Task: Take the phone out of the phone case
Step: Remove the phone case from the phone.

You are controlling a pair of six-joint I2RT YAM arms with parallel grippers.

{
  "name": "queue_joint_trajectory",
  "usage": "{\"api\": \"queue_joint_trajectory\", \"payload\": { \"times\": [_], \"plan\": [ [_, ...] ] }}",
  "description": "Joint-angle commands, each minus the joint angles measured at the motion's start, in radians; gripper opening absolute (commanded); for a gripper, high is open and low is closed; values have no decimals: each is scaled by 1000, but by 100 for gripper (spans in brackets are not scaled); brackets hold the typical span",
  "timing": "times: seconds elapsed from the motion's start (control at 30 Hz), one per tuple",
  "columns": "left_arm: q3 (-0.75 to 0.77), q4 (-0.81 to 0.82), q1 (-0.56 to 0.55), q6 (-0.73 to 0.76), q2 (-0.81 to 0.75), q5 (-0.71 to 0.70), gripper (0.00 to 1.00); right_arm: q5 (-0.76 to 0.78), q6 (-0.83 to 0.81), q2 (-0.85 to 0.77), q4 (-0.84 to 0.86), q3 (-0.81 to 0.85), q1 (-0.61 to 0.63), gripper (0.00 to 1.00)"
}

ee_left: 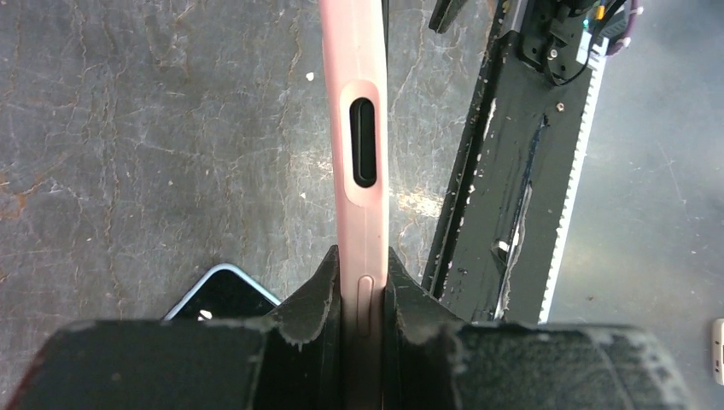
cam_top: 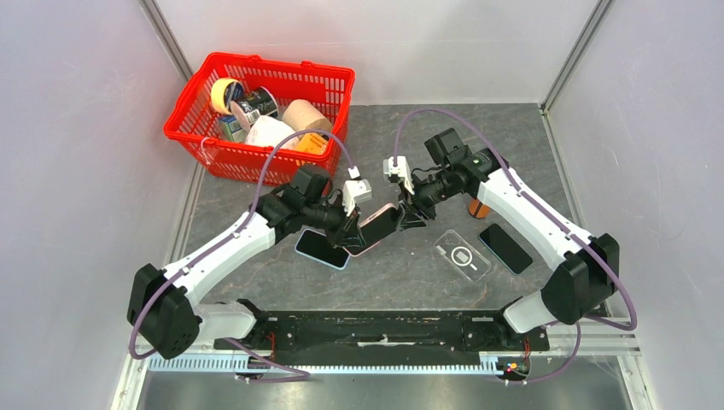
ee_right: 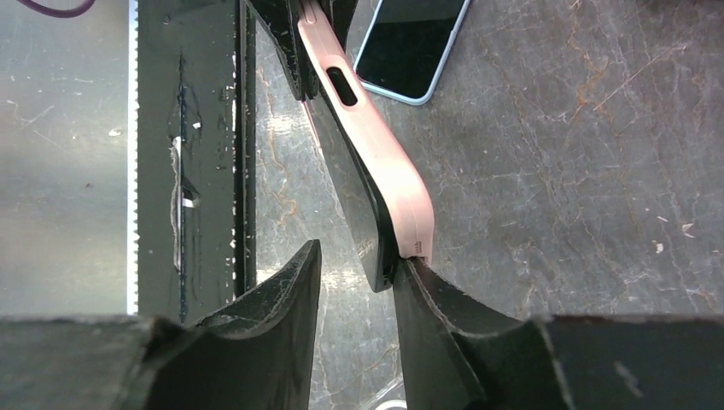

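Observation:
A pink phone case (cam_top: 382, 225) with a dark phone (ee_right: 359, 201) in it hangs edge-up above the table's middle. My left gripper (ee_left: 364, 280) is shut on one end of the pink phone case (ee_left: 362, 128), a finger on each flat side. My right gripper (ee_right: 357, 263) stands open at the far end. Its right fingertip (ee_right: 413, 278) touches the corner where the phone's edge has parted a little from the pink phone case (ee_right: 380, 154). The left finger (ee_right: 294, 273) is clear of both. In the top view the right gripper (cam_top: 414, 213) meets the case from the right.
Under the left gripper a phone in a light blue case (cam_top: 323, 248) lies screen-up. A clear case (cam_top: 462, 254) and a bare black phone (cam_top: 505, 248) lie to the right. A red basket (cam_top: 282, 65) of goods stands at the back left. The black base rail (ee_left: 504, 171) runs along the near edge.

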Motion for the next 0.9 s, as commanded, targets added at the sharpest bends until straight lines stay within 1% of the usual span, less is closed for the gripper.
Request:
{"api": "queue_joint_trajectory", "payload": {
  "times": [0.0, 0.13, 0.23, 0.37, 0.43, 0.47, 0.53, 0.6, 0.67, 0.8, 0.83, 0.87],
  "plan": [
    [65, 565, 32, -59, -24, 149, 2, -202, 109, 32, -112, 0, 75, 43],
    [60, 551, 24, -27, -27, 284, 2, -167, 139, 45, -82, 10, 76, 43],
    [59, 535, 19, 1, -27, 350, 2, -144, 155, 49, -64, 12, 76, 44],
    [54, 525, 16, 21, -29, 367, 2, -135, 160, 46, -53, 4, 76, 44],
    [54, 527, 16, 20, -30, 343, 2, -151, 154, 45, -56, -2, 76, 42],
    [53, 531, 16, 19, -30, 322, 2, -162, 146, 42, -61, -7, 75, 41],
    [55, 536, 16, 13, -30, 223, 2, -177, 126, 36, -81, -9, 76, 34],
    [56, 536, 18, 18, -31, 126, 2, -185, 116, 27, -91, -13, 76, 26],
    [53, 534, 19, 29, -30, 72, 2, -186, 114, 17, -91, -21, 75, 19],
    [39, 535, 21, 24, -28, 37, 2, -128, 96, -14, -100, -29, 74, 0],
    [36, 526, 21, 13, -29, 34, 2, -102, 87, -26, -97, -35, 75, 0],
    [38, 513, 22, 11, -29, 44, 7, -72, 86, -47, -83, -46, 75, 0]
  ]
}}
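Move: The phone, its right end already peeping out of the pink case, has its middle some 6 cm to the left of the right hand, about 1 cm back and 1 cm below. From the left hand, which still clamps phone and case at the other end, it is 6 cm right, 3 cm ahead and 1 cm higher. The blue-rimmed phone lies about 8 cm left of the left hand, 1 cm ahead and 15 cm below. The clear case is roughly 17 cm right of the right hand, 4 cm back and 18 cm below. Back by about 2 cm goes the right hand, fingers open astride the phone's bare corner and tipping some 10 degrees, the front finger working at the seam between phone and pink lip; there it shuts and pinches the bare phone end. Meanwhile the left hand keeps its grip on the other end, rises 2 cm, shifts nearly as far right towards the right hand and rolls about 10 degrees. ##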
